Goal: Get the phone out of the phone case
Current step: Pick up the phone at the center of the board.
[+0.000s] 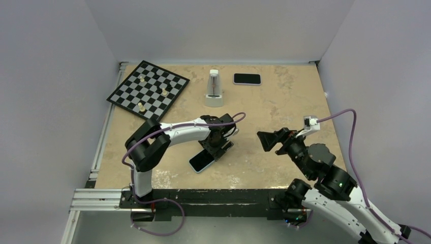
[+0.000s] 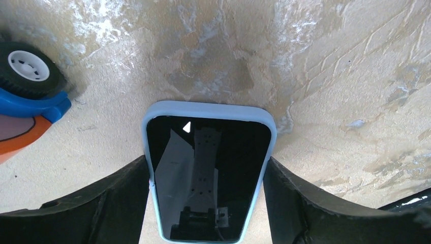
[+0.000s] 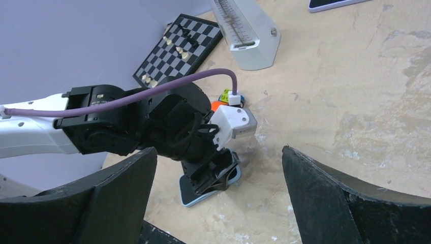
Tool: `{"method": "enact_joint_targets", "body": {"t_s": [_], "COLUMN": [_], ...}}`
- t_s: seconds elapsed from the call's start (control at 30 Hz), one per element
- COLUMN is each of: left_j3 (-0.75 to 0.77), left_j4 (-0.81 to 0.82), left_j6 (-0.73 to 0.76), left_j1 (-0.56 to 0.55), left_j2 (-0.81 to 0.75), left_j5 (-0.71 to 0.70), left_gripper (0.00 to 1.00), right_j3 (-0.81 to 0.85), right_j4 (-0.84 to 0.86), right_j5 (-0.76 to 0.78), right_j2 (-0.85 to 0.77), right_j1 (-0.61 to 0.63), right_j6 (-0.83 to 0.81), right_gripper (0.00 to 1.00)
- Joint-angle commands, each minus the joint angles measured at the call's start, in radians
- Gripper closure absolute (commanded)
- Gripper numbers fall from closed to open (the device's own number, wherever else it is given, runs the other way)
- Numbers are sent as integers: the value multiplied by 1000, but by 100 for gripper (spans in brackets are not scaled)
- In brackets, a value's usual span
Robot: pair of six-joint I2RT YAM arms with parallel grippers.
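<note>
The phone (image 2: 213,178), its black screen facing up, sits in a light blue phone case (image 2: 208,108) and lies flat on the table. My left gripper (image 2: 208,168) straddles its far end, and both black fingers (image 2: 127,198) press against the case's long sides. From above, the left gripper (image 1: 219,147) covers the far end of the phone (image 1: 202,161). My right gripper (image 1: 264,141) hovers open to the right, apart from the phone, with nothing between its fingers. The right wrist view shows the case (image 3: 195,195) under the left arm's head.
A chessboard (image 1: 148,89) with a few pieces lies at the back left. A white metronome (image 1: 215,89) and a second dark phone (image 1: 247,79) stand at the back. A toy car (image 2: 25,76) with a blue fender sits behind the case.
</note>
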Motion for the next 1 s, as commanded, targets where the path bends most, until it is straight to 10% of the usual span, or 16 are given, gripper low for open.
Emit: {"method": "enact_joint_targets", "body": {"t_s": [0.0,0.33,0.97], "left_j3": [-75,-149,-143], "left_j4": [68,133,237], "left_j6": [-36,-187,-577], "left_j1": [14,68,117], "left_j2": [-22,-287,-594], "left_j5": [-21,-54,-4], "left_gripper": [82,100,100], "right_j3": [20,-43,-244], "right_j4": [-17,-24,584], "right_j5": [53,92,-518], "right_j2": [5,175,373], "right_j1": [2,2,-34], "right_j6": [27,119,-137], "right_gripper": [3,2,2]}}
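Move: Between the left finger pads, already gripped by its long sides, the phone in its blue case lies at table height, its middle about 1 cm back and 2 cm left of that hand point. The toy car stands some 11 cm ahead and 4 cm left, the metronome about 25 cm straight ahead. From the open right hand the phone lies roughly 18 cm left, 1 cm ahead and 27 cm below. Lifting the phone off the table, the left hand keeps its pinch on the case's long sides, eases 2 cm left, then climbs about 14 cm and a little forward, turning some 30 degrees counter-clockwise and swinging its fingertips out to the right. The right hand, fingers still wide open, drops about 11 cm, then sweeps some 9 cm left towards the phone, turning counter-clockwise. ##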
